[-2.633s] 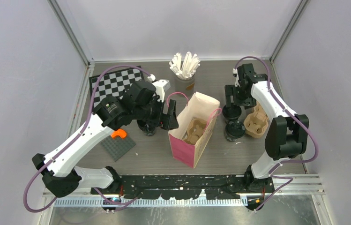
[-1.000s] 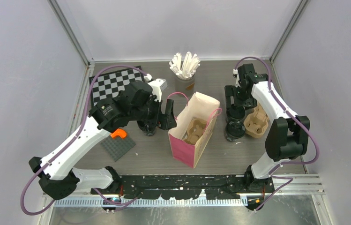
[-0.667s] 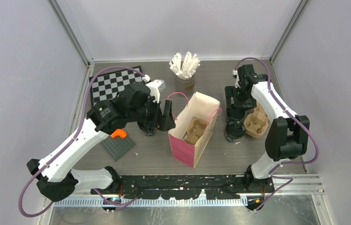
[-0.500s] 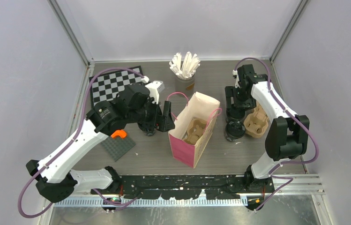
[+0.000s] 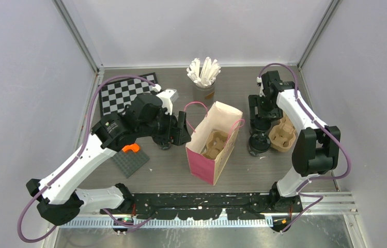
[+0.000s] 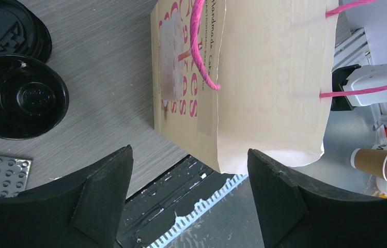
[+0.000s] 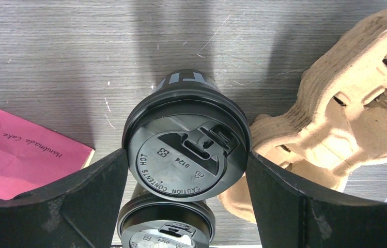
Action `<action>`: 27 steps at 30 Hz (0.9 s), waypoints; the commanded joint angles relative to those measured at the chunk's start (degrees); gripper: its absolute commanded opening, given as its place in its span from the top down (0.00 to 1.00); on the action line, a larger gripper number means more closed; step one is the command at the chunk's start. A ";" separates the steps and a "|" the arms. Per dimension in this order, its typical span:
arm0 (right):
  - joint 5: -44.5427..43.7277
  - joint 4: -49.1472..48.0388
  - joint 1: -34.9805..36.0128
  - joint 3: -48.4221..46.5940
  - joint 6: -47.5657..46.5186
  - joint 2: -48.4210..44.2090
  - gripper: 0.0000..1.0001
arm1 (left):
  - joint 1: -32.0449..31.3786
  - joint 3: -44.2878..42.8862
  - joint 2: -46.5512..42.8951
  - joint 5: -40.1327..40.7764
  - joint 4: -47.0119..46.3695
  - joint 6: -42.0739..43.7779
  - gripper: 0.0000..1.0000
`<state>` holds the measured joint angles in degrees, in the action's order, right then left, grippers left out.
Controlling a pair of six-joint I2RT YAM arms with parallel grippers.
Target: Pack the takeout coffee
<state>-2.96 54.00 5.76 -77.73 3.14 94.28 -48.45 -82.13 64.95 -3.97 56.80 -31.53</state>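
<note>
One takeout coffee cup (image 7: pixel 186 155), black with a round black lid, stands between my right gripper's (image 7: pixel 187 196) fingers; both pads press its lid rim, so the gripper is shut on it. A second cup (image 7: pixel 165 227) stands just in front of it (image 5: pixel 257 143). Two round black containers, one of them open, stand left of the pink paper bag (image 5: pixel 214 150). My left gripper (image 6: pixel 191 204) hangs open beside the bag's left wall (image 6: pixel 243 77), with nothing between its fingers. A brown pulp carrier (image 5: pixel 214 142) sits inside the bag.
A second brown pulp carrier (image 7: pixel 346 103) lies right against the gripped cup. A grey cup of white wrapped sticks (image 5: pixel 204 75) stands at the back. A checkerboard (image 5: pixel 121 93), a grey studded plate (image 5: pixel 129 161) and an orange piece (image 5: pixel 132 148) lie at the left.
My right gripper has come down around the rear right cup and closed onto its lid. My left arm has drawn its gripper slightly left, away from the bag.
</note>
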 commanded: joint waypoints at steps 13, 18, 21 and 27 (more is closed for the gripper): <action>-1.08 1.21 -0.29 -4.61 1.60 -0.63 0.22 | 0.02 -0.67 -1.24 2.74 -0.48 0.07 0.20; -1.31 3.81 -0.30 -8.73 4.22 -3.02 0.23 | 0.02 -0.60 -0.54 2.33 -0.05 1.02 0.24; -1.59 5.29 -0.24 -11.18 5.84 -4.58 0.23 | 0.02 -0.55 -0.08 2.00 -0.40 1.00 0.24; -2.28 10.81 -0.26 -19.98 7.92 -7.46 0.23 | 0.02 -1.51 0.65 1.81 -1.60 0.99 0.20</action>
<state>-4.32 60.71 5.76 -90.39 8.62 92.01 -48.45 -82.13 65.30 -2.15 57.01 -31.05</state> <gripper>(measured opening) 0.811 0.787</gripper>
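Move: The far lidded coffee cup already stands between the right fingers, its middle roughly 4 cm below the hand point. The near cup stands about 9 cm straight back from it. From the right hand, the empty carrier lies some 11 cm to the right and 3 cm back, and the open bag about 18 cm left and 9 cm back. From the left hand, the far cup is about 30 cm to the right, 14 cm ahead and 22 cm below. Tighten the right fingers a little on both sides of the far cup's lid rim, then lift the cup straight out of its row, starting slowly and gathering speed to about 7 cm up. Let the hand drift some 2 cm forward, away from the near cup, while the fingertips tilt forward by roughly 10 degrees and the wrist turns slightly clockwise. ##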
